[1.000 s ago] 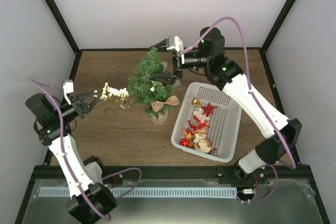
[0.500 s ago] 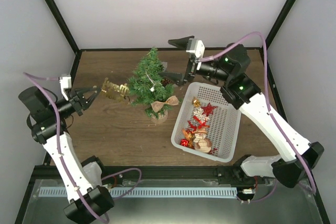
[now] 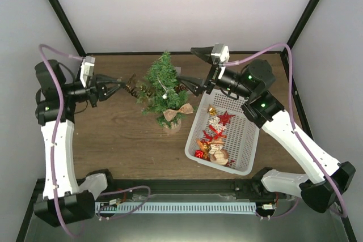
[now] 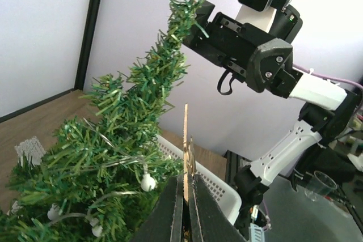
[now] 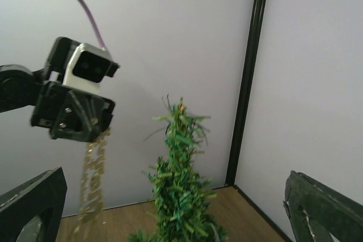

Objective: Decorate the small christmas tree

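The small christmas tree (image 3: 163, 83) stands upright at the back middle of the table on its tan base (image 3: 172, 123), with a string of small white lights and a burlap bow (image 3: 182, 109). My left gripper (image 3: 116, 88) is raised just left of the tree and shut on a flat gold ornament (image 3: 133, 85), which shows edge-on in the left wrist view (image 4: 186, 140). My right gripper (image 3: 194, 71) is wide open and empty just right of the treetop. In the right wrist view the tree (image 5: 180, 191) stands between its fingers (image 5: 31, 205), and the gold ornament (image 5: 93, 179) hangs left.
A white basket (image 3: 248, 140) sits right of the tree. It holds a red star (image 3: 226, 117), a snowman figure (image 3: 218, 154), red balls (image 3: 199, 153) and other ornaments. Black frame posts and white walls close the back and sides.
My left arm has risen and carried the gold ornament right, up to the tree. My right gripper has drawn back right from the tree's branches and stands open.
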`<control>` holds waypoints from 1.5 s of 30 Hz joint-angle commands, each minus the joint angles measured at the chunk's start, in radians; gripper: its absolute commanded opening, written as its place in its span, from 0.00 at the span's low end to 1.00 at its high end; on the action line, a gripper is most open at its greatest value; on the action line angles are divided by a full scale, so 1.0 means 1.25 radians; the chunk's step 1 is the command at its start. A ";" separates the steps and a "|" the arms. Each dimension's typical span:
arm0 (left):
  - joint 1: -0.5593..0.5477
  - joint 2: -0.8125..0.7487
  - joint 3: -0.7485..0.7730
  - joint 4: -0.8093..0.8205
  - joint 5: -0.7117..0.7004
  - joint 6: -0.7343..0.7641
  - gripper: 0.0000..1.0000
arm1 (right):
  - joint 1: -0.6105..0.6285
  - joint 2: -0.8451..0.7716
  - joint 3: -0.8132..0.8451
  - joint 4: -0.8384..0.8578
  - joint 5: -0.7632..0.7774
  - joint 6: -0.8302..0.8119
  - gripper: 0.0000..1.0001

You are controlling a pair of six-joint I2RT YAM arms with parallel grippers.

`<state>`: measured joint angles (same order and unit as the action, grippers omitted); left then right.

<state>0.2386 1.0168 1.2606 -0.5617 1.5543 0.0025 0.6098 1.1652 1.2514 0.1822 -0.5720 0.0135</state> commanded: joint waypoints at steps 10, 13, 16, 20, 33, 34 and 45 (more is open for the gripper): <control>-0.150 0.202 0.090 0.022 0.180 0.180 0.00 | -0.003 -0.045 -0.038 -0.065 0.006 0.032 0.97; -0.164 0.228 0.103 -0.011 0.180 0.221 0.00 | -0.003 -0.044 -0.037 -0.088 0.012 0.028 0.97; -0.177 0.235 0.105 -0.022 0.180 0.233 0.00 | -0.003 -0.045 -0.040 -0.106 0.019 0.026 0.97; -0.186 0.228 0.112 -0.048 0.180 0.263 0.00 | -0.003 -0.047 -0.053 -0.112 0.022 0.030 0.97; -0.194 0.207 0.111 -0.055 0.180 0.300 0.00 | -0.003 -0.027 -0.050 -0.108 -0.003 0.046 0.97; -0.195 0.215 0.112 -0.056 0.180 0.307 0.00 | -0.003 -0.026 -0.047 -0.109 -0.008 0.047 0.97; -0.198 0.293 0.134 -0.056 0.180 0.370 0.00 | -0.003 -0.025 -0.048 -0.119 -0.037 0.064 0.95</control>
<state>-0.0055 1.3682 1.3979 -0.6403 1.5497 0.3950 0.6098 1.1374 1.1671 0.0307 -0.5888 0.0727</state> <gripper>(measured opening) 0.008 0.956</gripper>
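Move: To the left hand's right, roughly 14 cm over and 7 cm ahead, stands the tree, its middle about 18 cm below; the gold garland hangs from the shut fingers. On the tree the burlap bow sits some 17 cm right, 3 cm ahead and 28 cm below that hand. From the open right hand the tree is about 11 cm left and 4 cm ahead, its middle 25 cm down, while the basket's middle lies roughly 9 cm right, 3 cm ahead and 46 cm down. Carrying the gold garland in its still-shut fingers, the left hand goes forward, right and down about 5 cm towards the tree's upper branches, turning some 15 degrees clockwise, eases back and slightly up, then pushes forward and down again. Beside the tree's right side the right hand sinks about 6 cm, fingers wide open, tipping down. ##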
